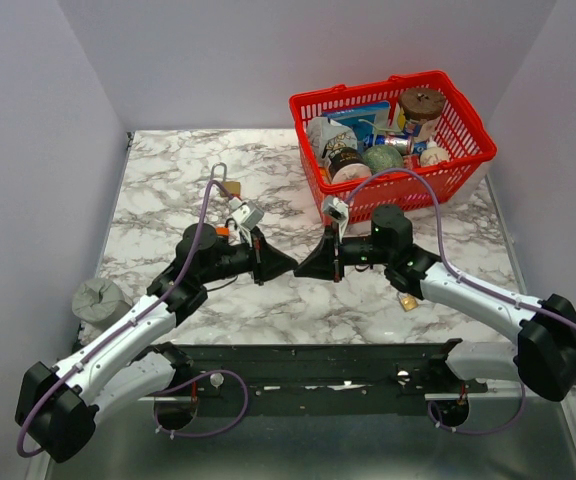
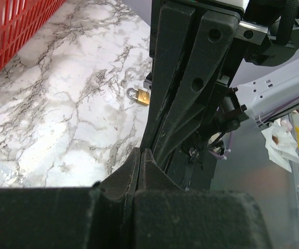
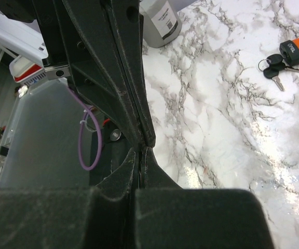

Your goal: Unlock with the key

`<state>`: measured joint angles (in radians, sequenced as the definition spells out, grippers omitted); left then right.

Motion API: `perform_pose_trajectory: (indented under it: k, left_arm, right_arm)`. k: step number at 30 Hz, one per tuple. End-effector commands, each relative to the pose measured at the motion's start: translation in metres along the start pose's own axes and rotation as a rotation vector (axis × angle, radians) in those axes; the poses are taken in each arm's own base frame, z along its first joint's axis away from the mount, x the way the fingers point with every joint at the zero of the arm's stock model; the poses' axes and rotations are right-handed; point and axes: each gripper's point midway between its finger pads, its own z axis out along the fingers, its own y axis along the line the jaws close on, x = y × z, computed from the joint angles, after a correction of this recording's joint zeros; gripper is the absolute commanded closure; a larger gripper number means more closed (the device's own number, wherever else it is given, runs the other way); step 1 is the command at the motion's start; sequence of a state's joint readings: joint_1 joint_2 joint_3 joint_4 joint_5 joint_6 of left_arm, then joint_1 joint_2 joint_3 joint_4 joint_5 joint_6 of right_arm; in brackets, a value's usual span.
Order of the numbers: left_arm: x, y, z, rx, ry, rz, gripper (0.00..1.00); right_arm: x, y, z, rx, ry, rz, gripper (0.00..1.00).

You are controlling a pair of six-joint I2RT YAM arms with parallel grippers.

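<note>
A bunch of keys (image 1: 223, 232) with an orange padlock lies on the marble beside my left arm; the right wrist view shows the keys (image 3: 274, 68) flat on the table. One small brass padlock (image 1: 406, 300) lies under my right arm, and that padlock (image 2: 139, 96) is also in the left wrist view. A padlock with a long shackle (image 1: 228, 185) lies further back on the left. My left gripper (image 1: 290, 264) (image 2: 140, 151) and right gripper (image 1: 303, 264) (image 3: 140, 150) meet tip to tip mid-table, both shut. I cannot tell whether anything thin is pinched between the jaws.
A red basket (image 1: 408, 195) (image 2: 14, 31) full of groceries stands at the back right. A grey cylinder (image 1: 98, 298) (image 3: 160, 23) stands at the table's left edge. Walls close in the table on three sides.
</note>
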<state>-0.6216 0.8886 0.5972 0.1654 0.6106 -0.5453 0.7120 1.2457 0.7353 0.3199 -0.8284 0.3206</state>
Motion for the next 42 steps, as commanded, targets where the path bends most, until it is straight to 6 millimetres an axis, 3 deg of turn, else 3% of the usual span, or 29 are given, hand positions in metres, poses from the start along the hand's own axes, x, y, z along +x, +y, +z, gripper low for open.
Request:
perform_pose_trajectory:
  k: [1, 2, 5, 8, 14, 21, 24, 29, 33, 34, 37, 39, 40, 42]
  left_arm:
    - [-0.007, -0.009, 0.001, 0.034, 0.007, 0.033, 0.87]
    - [-0.008, -0.009, 0.000, 0.034, 0.004, 0.036, 0.65]
    - [-0.009, -0.007, 0.000, 0.019, -0.001, 0.039, 0.27]
    - [-0.014, -0.002, -0.001, -0.016, -0.016, 0.042, 0.18]
    - [-0.027, 0.032, -0.002, -0.230, -0.059, 0.003, 0.17]
    - [-0.041, 0.012, 0.016, -0.110, -0.110, -0.042, 0.15]
    - [-0.043, 0.014, 0.026, -0.120, -0.125, -0.068, 0.14]
    - [-0.025, 0.021, 0.055, -0.164, -0.082, -0.128, 0.15]
    - [-0.001, 0.017, 0.083, -0.208, -0.036, -0.147, 0.15]
    - [0.009, 0.021, 0.093, -0.229, -0.011, -0.152, 0.15]
    - [0.034, 0.026, 0.118, -0.271, 0.055, -0.139, 0.16]
    - [0.047, 0.027, 0.133, -0.265, 0.098, -0.093, 0.16]
    - [0.064, 0.032, 0.143, -0.270, 0.143, -0.080, 0.16]
    - [0.069, 0.018, 0.162, -0.205, 0.159, -0.039, 0.16]
  right_arm:
    - [-0.014, -0.001, 0.004, 0.010, -0.031, -0.009, 0.99]
    - [-0.015, -0.002, 0.003, 0.026, -0.038, 0.001, 0.99]
    - [-0.019, -0.011, -0.002, 0.080, -0.065, 0.014, 0.99]
    - [-0.023, -0.021, -0.009, 0.116, -0.085, 0.028, 0.99]
    - [-0.020, -0.040, -0.025, 0.201, -0.114, 0.072, 0.99]
    - [-0.008, -0.067, -0.048, 0.311, -0.145, 0.146, 0.99]
    - [-0.007, -0.073, -0.059, 0.355, -0.169, 0.149, 0.99]
    - [-0.010, -0.095, -0.087, 0.530, -0.231, 0.185, 0.99]
    - [-0.015, -0.112, -0.131, 0.729, -0.303, 0.218, 0.99]
    - [-0.028, -0.112, -0.150, 0.798, -0.364, 0.190, 0.99]
    - [-0.039, -0.113, -0.182, 0.952, -0.430, 0.157, 0.99]
    - [-0.048, -0.100, -0.199, 1.003, -0.472, 0.121, 0.99]
    - [-0.057, -0.095, -0.209, 1.036, -0.506, 0.104, 0.99]
    - [-0.066, -0.082, -0.221, 1.062, -0.541, 0.079, 0.99]
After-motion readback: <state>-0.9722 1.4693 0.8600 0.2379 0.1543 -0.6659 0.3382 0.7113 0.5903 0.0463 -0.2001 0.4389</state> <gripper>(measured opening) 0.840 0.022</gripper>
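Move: The small brass padlock is what the left hand goes for next: about 24 cm to its right, roughly level with it front to back, some 22 cm below. The orange padlock stands some 19 cm ahead and 19 cm to the left; the red basket's middle is about 34 cm ahead and 20 cm to the right. The right hand, meeting the left tip to tip, has the brass padlock about 24 cm to its right and 20 cm below. The small key between the meeting fingertips stays pinched in the right hand as the left fingers open wide and let go. The right hand carries it right and forward towards the basket's near side, dipping and then rising, while swinging some 60 degrees clockwise. The left, easing forward first, follows about 12 cm to the right and down towards the small brass padlock, fingers kept open. ##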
